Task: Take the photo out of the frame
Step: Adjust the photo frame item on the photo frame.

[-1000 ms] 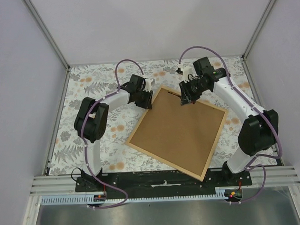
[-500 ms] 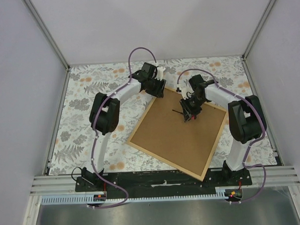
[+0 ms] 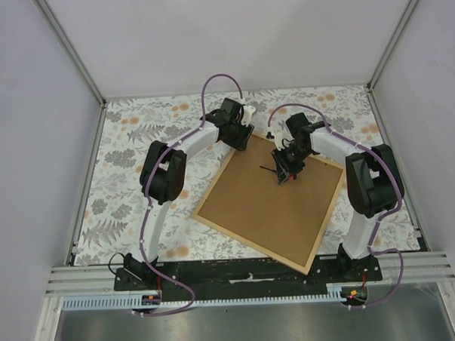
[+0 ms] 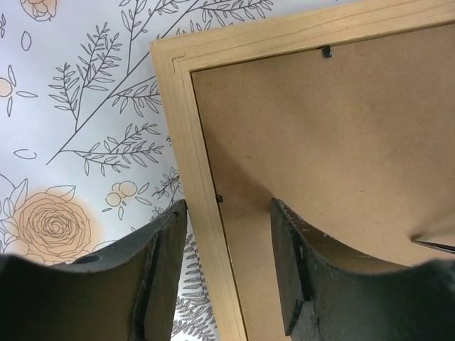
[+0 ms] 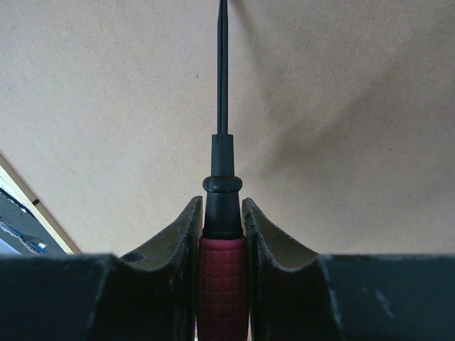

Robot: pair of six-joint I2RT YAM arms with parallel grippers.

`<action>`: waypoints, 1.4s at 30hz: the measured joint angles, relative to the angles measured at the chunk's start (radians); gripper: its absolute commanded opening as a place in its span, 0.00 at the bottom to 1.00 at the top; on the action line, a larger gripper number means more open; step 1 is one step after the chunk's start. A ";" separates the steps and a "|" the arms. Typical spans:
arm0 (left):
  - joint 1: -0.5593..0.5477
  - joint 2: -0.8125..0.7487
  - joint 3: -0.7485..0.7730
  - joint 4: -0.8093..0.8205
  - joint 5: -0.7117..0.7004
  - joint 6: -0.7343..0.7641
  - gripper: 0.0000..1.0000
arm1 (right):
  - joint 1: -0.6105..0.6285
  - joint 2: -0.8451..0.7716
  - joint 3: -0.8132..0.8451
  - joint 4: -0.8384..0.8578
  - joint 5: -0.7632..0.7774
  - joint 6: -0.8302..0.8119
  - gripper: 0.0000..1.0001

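Observation:
The frame [image 3: 270,202] lies back side up on the floral tablecloth, showing its brown board [image 4: 341,142] inside a light-tan wooden strip [image 4: 186,128]. The photo is hidden under the board. My left gripper [image 3: 241,132] hovers open over the frame's far corner. In the left wrist view, the left gripper [image 4: 227,213] straddles the strip: one finger is over the cloth, the other over the board. My right gripper [image 3: 285,170] is shut on a screwdriver [image 5: 222,284] with a red handle. Its thin black shaft [image 5: 222,71] points across the board.
Two small black clips [image 4: 326,51] [image 4: 219,198] sit at the board's edge by the far corner. The floral tablecloth [image 3: 135,137] surrounds the frame. Metal posts and grey walls close off the table's left, right and far sides.
My left gripper moved from the frame's left edge toward its far corner and opened wider. My right gripper carried the screwdriver from the far edge to the upper part of the board.

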State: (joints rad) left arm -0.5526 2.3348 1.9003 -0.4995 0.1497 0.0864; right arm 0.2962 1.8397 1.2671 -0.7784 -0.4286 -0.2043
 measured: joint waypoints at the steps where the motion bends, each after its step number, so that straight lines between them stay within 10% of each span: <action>1: 0.000 0.002 0.002 0.000 -0.005 0.002 0.54 | 0.000 0.000 0.000 0.000 -0.002 0.000 0.00; 23: 0.005 0.038 0.057 0.004 -0.020 0.005 0.24 | 0.000 0.000 -0.006 0.000 -0.029 0.000 0.00; 28: 0.008 0.038 0.057 0.004 -0.013 0.005 0.02 | 0.000 0.000 -0.006 0.000 -0.036 0.000 0.00; 42: 0.174 0.044 -0.019 0.092 0.370 -0.128 0.06 | -0.008 -0.005 -0.006 -0.008 -0.116 -0.007 0.00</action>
State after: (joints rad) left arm -0.3790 2.3791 1.8809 -0.4076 0.5201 -0.0414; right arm 0.2878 1.8351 1.2606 -0.7864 -0.5442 -0.2115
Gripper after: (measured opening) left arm 0.252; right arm 0.326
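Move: The photo frame's left rail is already between the left gripper's open fingers, its middle about 1 cm left of the hand point, level with it and 1 cm below. The frame's far corner is some 5 cm ahead and 3 cm to the right; the tip of the screwdriver lies roughly 7 cm back and 6 cm right. From the right gripper, that rail is about 10 cm ahead and 14 cm left. Creep the left gripper about 1.5 cm forward while closing its fingers until they pinch the frame's left rail. Then pull the rail some 2.5 cm to the left, rolling the hand about 20 degrees so its left side dips. Keep the screwdriver gripped in the right hand and let it drift a good centimetre left, slightly back and up. ##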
